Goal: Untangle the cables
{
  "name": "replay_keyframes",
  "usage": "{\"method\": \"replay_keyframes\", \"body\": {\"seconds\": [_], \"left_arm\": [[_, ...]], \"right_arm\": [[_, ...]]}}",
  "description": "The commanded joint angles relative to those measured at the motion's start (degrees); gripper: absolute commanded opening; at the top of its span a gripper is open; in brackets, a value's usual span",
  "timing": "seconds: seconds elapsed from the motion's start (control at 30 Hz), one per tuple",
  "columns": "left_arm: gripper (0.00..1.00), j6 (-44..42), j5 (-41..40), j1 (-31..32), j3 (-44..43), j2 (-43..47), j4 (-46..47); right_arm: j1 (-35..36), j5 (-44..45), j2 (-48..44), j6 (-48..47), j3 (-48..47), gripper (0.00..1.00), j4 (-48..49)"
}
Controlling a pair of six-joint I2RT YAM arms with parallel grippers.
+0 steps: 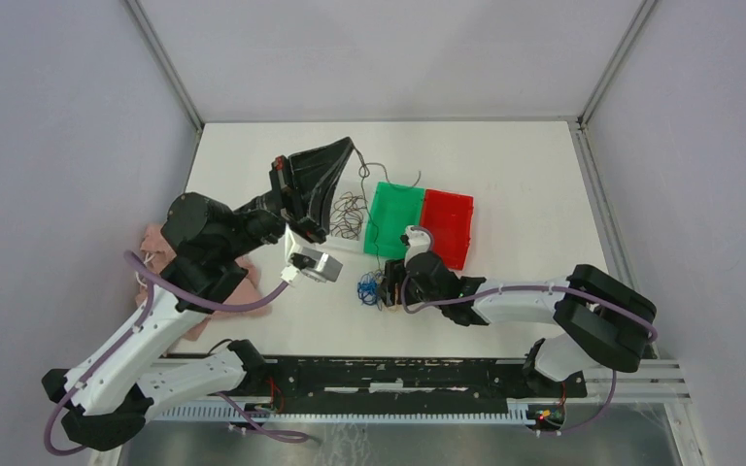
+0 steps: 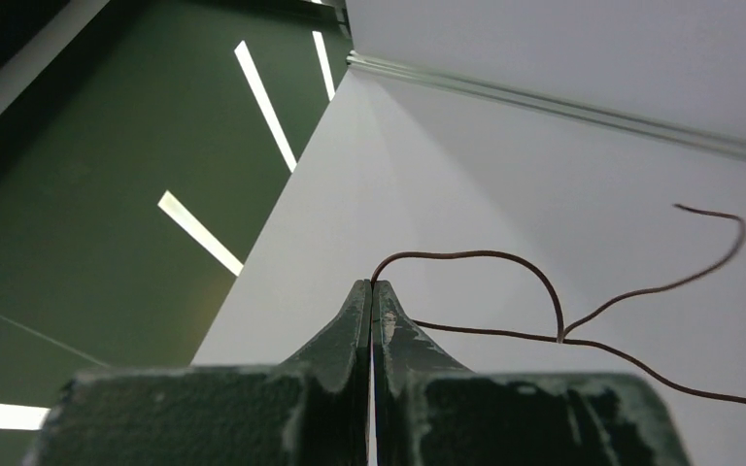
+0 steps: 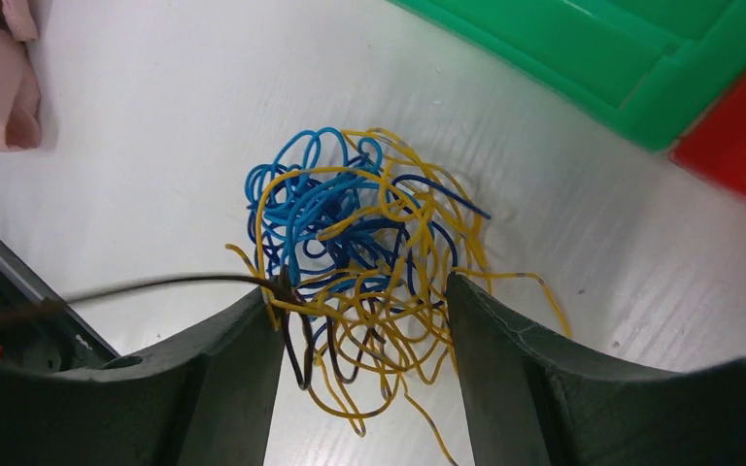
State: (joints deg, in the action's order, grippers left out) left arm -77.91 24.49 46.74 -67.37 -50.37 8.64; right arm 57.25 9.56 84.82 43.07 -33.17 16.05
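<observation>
A tangle of blue, yellow and dark cables (image 3: 359, 233) lies on the white table, small in the top view (image 1: 371, 287). My right gripper (image 3: 361, 289) is open and low over it, and its fingers (image 3: 238, 359) straddle the near part of the bundle. A dark strand runs off left past the left finger. My left gripper (image 2: 371, 287) is raised off the table and shut on a point partway along a thin brown cable (image 2: 486, 254), which loops away to the right. From above, that gripper (image 1: 349, 145) hangs over a loose heap of brown cables (image 1: 350, 215).
A green tray (image 1: 394, 219) and a red tray (image 1: 447, 229) sit side by side just beyond the tangle. The green tray's corner (image 3: 583, 58) lies close ahead of the right gripper. A pink cloth (image 1: 167, 260) lies at the table's left edge.
</observation>
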Motion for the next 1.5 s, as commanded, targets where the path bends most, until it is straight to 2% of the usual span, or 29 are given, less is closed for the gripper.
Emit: {"method": "replay_keyframes", "body": {"seconds": [0.0,0.1,0.23,0.43,0.77,0.9,1.1,1.3,1.47], "left_arm": [[0.03,-6.35,-2.42,0.28,-6.68,-3.02,6.02],[0.03,-7.61,-3.12,0.26,-10.53,-5.86,8.18],[0.03,-8.42,-2.81,0.26,-14.98,-8.65,9.69],[0.03,-11.88,-2.61,0.28,-20.44,-12.67,13.58],[0.03,-15.90,-2.62,0.28,-39.00,-22.76,17.28],[0.03,-14.47,-3.39,0.25,-45.91,-26.08,16.19],[0.04,-14.61,-1.16,0.28,-41.29,-23.95,15.20],[0.04,-15.47,-0.67,0.28,-36.81,-22.20,14.92],[0.04,-16.16,-0.27,0.26,-35.82,-22.05,14.48]], "right_arm": [[0.77,1.42,-1.94,0.64,2.62,0.69,2.82],[1.71,2.15,-3.21,0.08,3.38,0.75,2.44],[2.57,2.82,-5.08,-0.69,3.82,0.77,1.83],[2.97,3.26,-6.15,-0.91,4.69,0.77,1.37],[4.06,4.47,-5.93,-0.38,8.11,0.79,2.92],[4.19,5.10,-5.51,0.45,9.42,0.74,3.67],[4.42,4.77,-8.33,0.36,10.27,0.72,3.87],[4.38,2.06,-19.98,-5.15,5.27,0.83,-1.55],[4.75,-4.27,-22.58,-11.31,-0.94,0.89,0.08]]}}
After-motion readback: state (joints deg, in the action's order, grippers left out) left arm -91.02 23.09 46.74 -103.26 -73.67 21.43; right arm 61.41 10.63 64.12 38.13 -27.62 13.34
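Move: The left hand, fingers shut on the brown cable, is high over the blue-and-yellow tangle the cable runs down to: tangle about 53 cm below, 4 cm ahead, 3 cm right. At table level, the clear bin is some 22 cm ahead, 3 cm left; the green bin 20 cm ahead, 8 cm right. For the right hand, half-open at the tangle, its middle is about 2 cm ahead, 2 cm left, 3 cm below. Left hand hoists the pinched brown cable about 20 cm while right backs off from the tangle, opening and rising. ##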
